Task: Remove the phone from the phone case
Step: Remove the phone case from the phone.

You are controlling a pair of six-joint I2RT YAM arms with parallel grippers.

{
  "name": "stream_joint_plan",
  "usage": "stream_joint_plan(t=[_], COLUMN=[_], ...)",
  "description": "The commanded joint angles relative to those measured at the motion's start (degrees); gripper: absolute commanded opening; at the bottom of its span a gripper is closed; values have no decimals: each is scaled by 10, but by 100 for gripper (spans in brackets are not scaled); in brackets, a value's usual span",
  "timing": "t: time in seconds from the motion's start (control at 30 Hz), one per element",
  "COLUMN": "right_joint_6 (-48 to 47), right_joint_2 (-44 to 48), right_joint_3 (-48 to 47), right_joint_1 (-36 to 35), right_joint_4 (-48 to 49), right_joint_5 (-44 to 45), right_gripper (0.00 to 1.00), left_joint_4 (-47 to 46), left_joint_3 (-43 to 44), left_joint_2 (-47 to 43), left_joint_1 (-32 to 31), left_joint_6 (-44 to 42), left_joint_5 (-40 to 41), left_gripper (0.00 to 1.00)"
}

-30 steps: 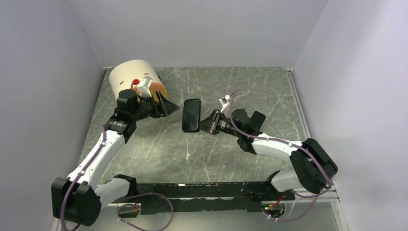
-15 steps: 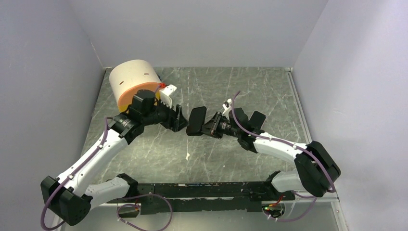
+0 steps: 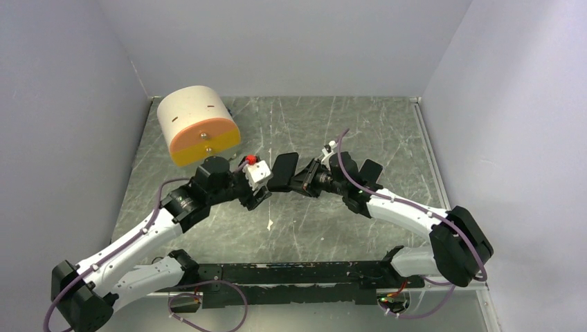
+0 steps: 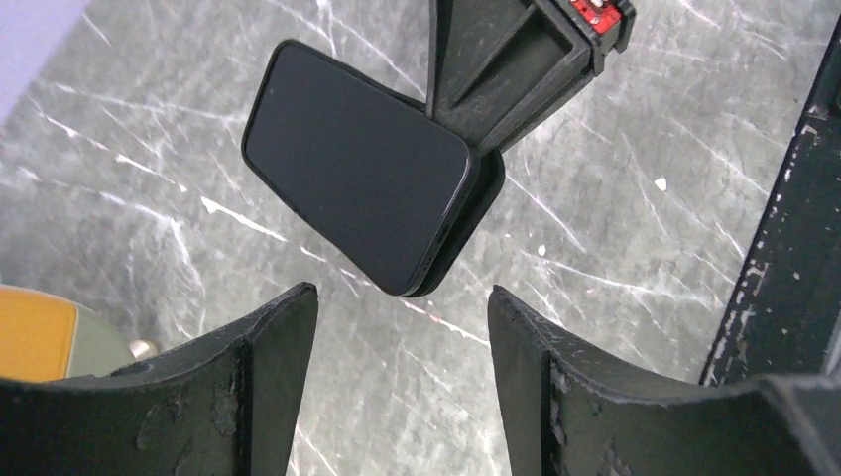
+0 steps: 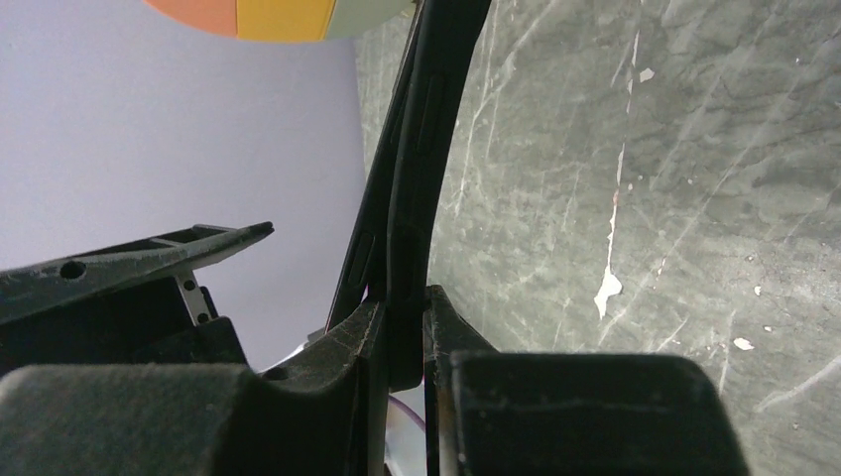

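The black phone (image 4: 357, 174) sits in its black phone case (image 4: 479, 210), whose rim shows behind the phone's lower right edge. Both hang tilted above the table, at mid-table in the top view (image 3: 284, 169). My right gripper (image 3: 300, 179) is shut on the far end of the cased phone, and the right wrist view shows it edge-on (image 5: 421, 149) between the pressed jaws (image 5: 405, 307). My left gripper (image 4: 400, 297) is open, and the phone's near corner hangs just beyond the gap, touching neither finger. From above, the left gripper (image 3: 265, 187) is right beside the phone's left end.
A beige cylinder with an orange and yellow face (image 3: 197, 124) lies at the back left of the grey marbled table (image 3: 387, 131). A black rail (image 3: 297, 273) runs along the near edge. Grey walls close in the left, back and right sides.
My left arm swung from beside the cylinder to the right and down, up to the phone, its jaws narrowing slightly. The right gripper tipped the phone from nearly face-up to a steeper tilt.
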State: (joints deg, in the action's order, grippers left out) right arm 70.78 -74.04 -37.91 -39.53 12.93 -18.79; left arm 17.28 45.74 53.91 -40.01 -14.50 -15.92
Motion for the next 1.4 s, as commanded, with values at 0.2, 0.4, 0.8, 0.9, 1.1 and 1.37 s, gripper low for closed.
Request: stream_joint_plan(t=[0.2, 0.4, 0.8, 0.9, 1.1, 1.37], right_joint_6=[29, 33, 36, 40, 37, 20], right_joint_2=[13, 13, 9, 10, 19, 10], right_joint_3=[-23, -20, -26, -25, -20, -18], right_joint_1=[-7, -12, -19, -22, -27, -27], right_joint_4=[81, 94, 109, 114, 114, 96], right_joint_5=[-12, -16, -30, -31, -23, 24], right_gripper=[0, 0, 0, 0, 0, 0], left_joint_4=[-167, -206, -249, -252, -252, -220], left_joint_3=[-56, -59, -84, -87, -77, -60], left_joint_2=[-6, 22, 51, 65, 84, 72], left_joint_1=[-38, -57, -89, -108, -118, -125], left_joint_6=[-97, -125, -181, -211, -231, -220], left_joint_5=[55, 78, 154, 190, 240, 237], left_gripper=[64, 62, 59, 59, 50, 7])
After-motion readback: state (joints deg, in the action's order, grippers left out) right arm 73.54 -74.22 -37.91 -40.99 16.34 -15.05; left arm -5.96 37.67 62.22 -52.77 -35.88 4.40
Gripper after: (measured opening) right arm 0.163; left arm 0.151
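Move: The phone, already splayed a little from its case, has its middle about 6 cm ahead of my left hand, 5 cm to its right and 2 cm lower. The case lies just behind the phone's underside, about 7 cm ahead of the left hand, 6 cm right and 4 cm below. My right hand already pinches the case edge; the phone's middle is some 3 cm ahead of that hand, 2 cm left and 1 cm above. While my right hand keeps its pinch on the case and rises only about 1 cm, I bring my left hand rightward and forward to the phone's near edge, about 5 cm in all, sinking 2 cm late on and tilting the wrist back some 30 degrees. Then I shut the left fingers from well open onto the phone, one on each face. ##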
